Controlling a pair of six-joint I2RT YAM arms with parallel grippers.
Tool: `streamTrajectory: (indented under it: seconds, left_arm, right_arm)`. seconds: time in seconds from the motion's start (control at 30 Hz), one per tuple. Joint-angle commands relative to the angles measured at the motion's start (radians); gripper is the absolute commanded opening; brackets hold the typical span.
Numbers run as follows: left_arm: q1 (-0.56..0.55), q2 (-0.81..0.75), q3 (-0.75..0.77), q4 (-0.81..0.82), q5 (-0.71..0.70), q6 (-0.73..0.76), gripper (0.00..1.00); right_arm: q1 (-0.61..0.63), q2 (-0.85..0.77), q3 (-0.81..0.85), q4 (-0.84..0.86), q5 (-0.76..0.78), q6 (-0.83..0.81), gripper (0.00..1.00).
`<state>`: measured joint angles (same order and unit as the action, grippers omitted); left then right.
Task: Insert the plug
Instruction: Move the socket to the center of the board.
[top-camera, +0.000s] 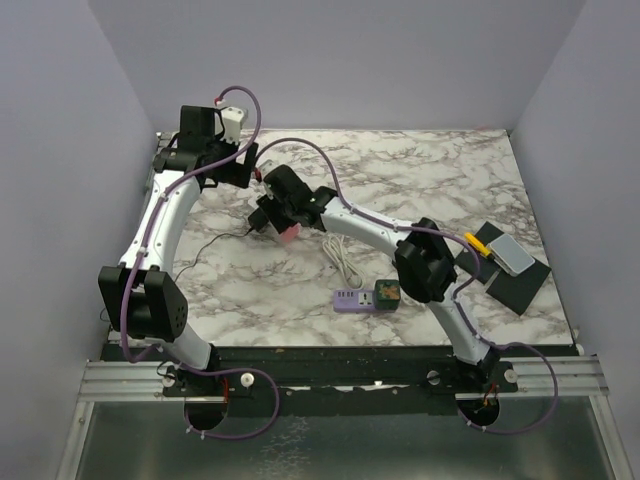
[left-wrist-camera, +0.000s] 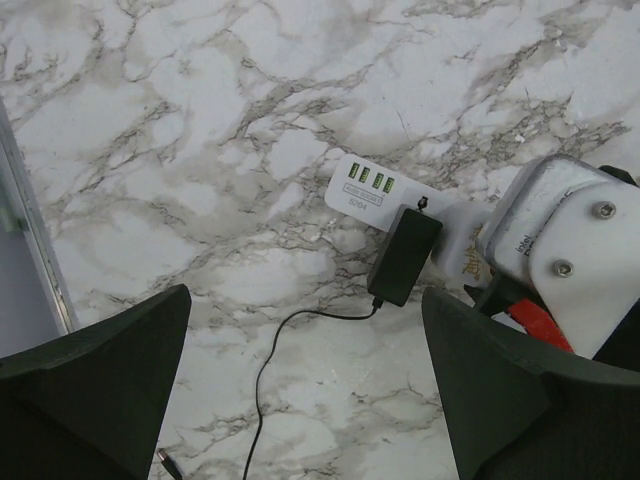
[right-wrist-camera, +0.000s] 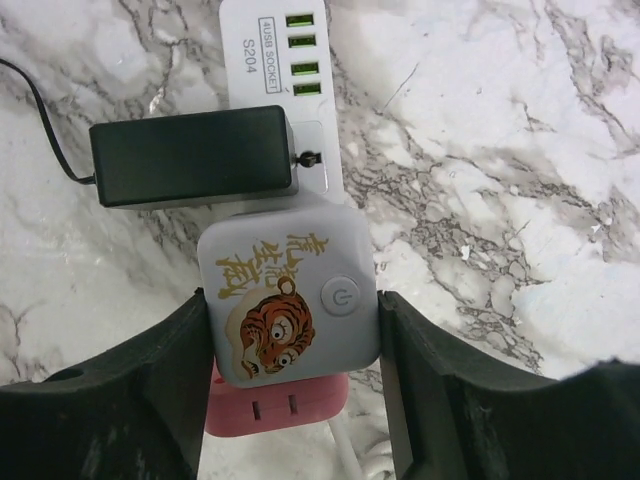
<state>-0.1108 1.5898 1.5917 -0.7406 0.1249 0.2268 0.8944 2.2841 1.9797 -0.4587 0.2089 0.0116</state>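
Note:
My right gripper (right-wrist-camera: 295, 300) is opening around a cube socket (right-wrist-camera: 270, 260) with a tiger print, a grey top and a pink base (right-wrist-camera: 275, 410); both fingers are at its sides. Just beyond it a black adapter plug (right-wrist-camera: 190, 155) lies across a white USB socket strip (right-wrist-camera: 285, 50); I cannot tell if its prongs are seated. In the top view the right gripper (top-camera: 283, 222) is left of centre. My left gripper (top-camera: 248, 170) hovers open and holds nothing. In its wrist view, the left gripper (left-wrist-camera: 310, 400) looks down on the adapter (left-wrist-camera: 405, 255), the strip (left-wrist-camera: 370, 185) and the thin black cable (left-wrist-camera: 265, 380).
A purple power strip (top-camera: 355, 299) with a green cube (top-camera: 387, 293) lies near the front edge, with a coiled white cord (top-camera: 340, 258) behind it. A grey box (top-camera: 510, 257) rests on a black mat at the right. Walls enclose the marble table (top-camera: 420, 170).

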Motion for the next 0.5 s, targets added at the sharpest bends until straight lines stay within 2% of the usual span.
streamTrajectory:
  seconds: [0.0,0.07,0.13,0.33,0.47]
  left_arm:
    - [0.005,-0.046,-0.007,-0.036,0.021,0.008,0.99]
    - [0.005,-0.051,-0.013,-0.041,0.024,0.007,0.99]
    - [0.005,-0.054,-0.018,-0.047,0.032,0.001,0.99]
    - [0.006,-0.065,-0.055,-0.050,0.075,-0.005,0.99]
    - [0.006,-0.060,-0.048,-0.061,0.104,-0.011,0.99]
  right_arm:
    - [-0.025,0.050,0.127,-0.045,0.054,0.062,0.68]
    - [-0.025,0.032,0.132,-0.053,0.055,0.076,0.88]
    - [-0.027,-0.010,0.103,-0.055,0.062,0.087,0.99]
    - [-0.055,-0.259,-0.134,-0.042,0.093,0.152,1.00]
    - [-0.117,-0.442,-0.323,-0.095,0.134,0.248,1.00]
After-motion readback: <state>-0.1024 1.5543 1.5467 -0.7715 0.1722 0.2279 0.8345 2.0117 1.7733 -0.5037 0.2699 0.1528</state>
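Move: My right fingers are still shut around the white cube socket, its middle at my hand point and perhaps 1 cm below it. The black adapter sits about 5 cm to the left and 1 cm ahead; the pink plug is some 4 cm back and 2 cm right, a little lower. The coiled cord lies roughly 15 cm right and 10 cm back. From my raised left hand, the cube socket is about 10 cm right, 1 cm back and 14 cm down. I open my right hand wide to let go of the cube socket while it coasts a last 1.5 cm or so forward, then swing it about 7 cm right, back a little, and lift it 6 cm, turning some 10 degrees clockwise as it clears the socket. My left hand stays open and eases back about 2 cm. ##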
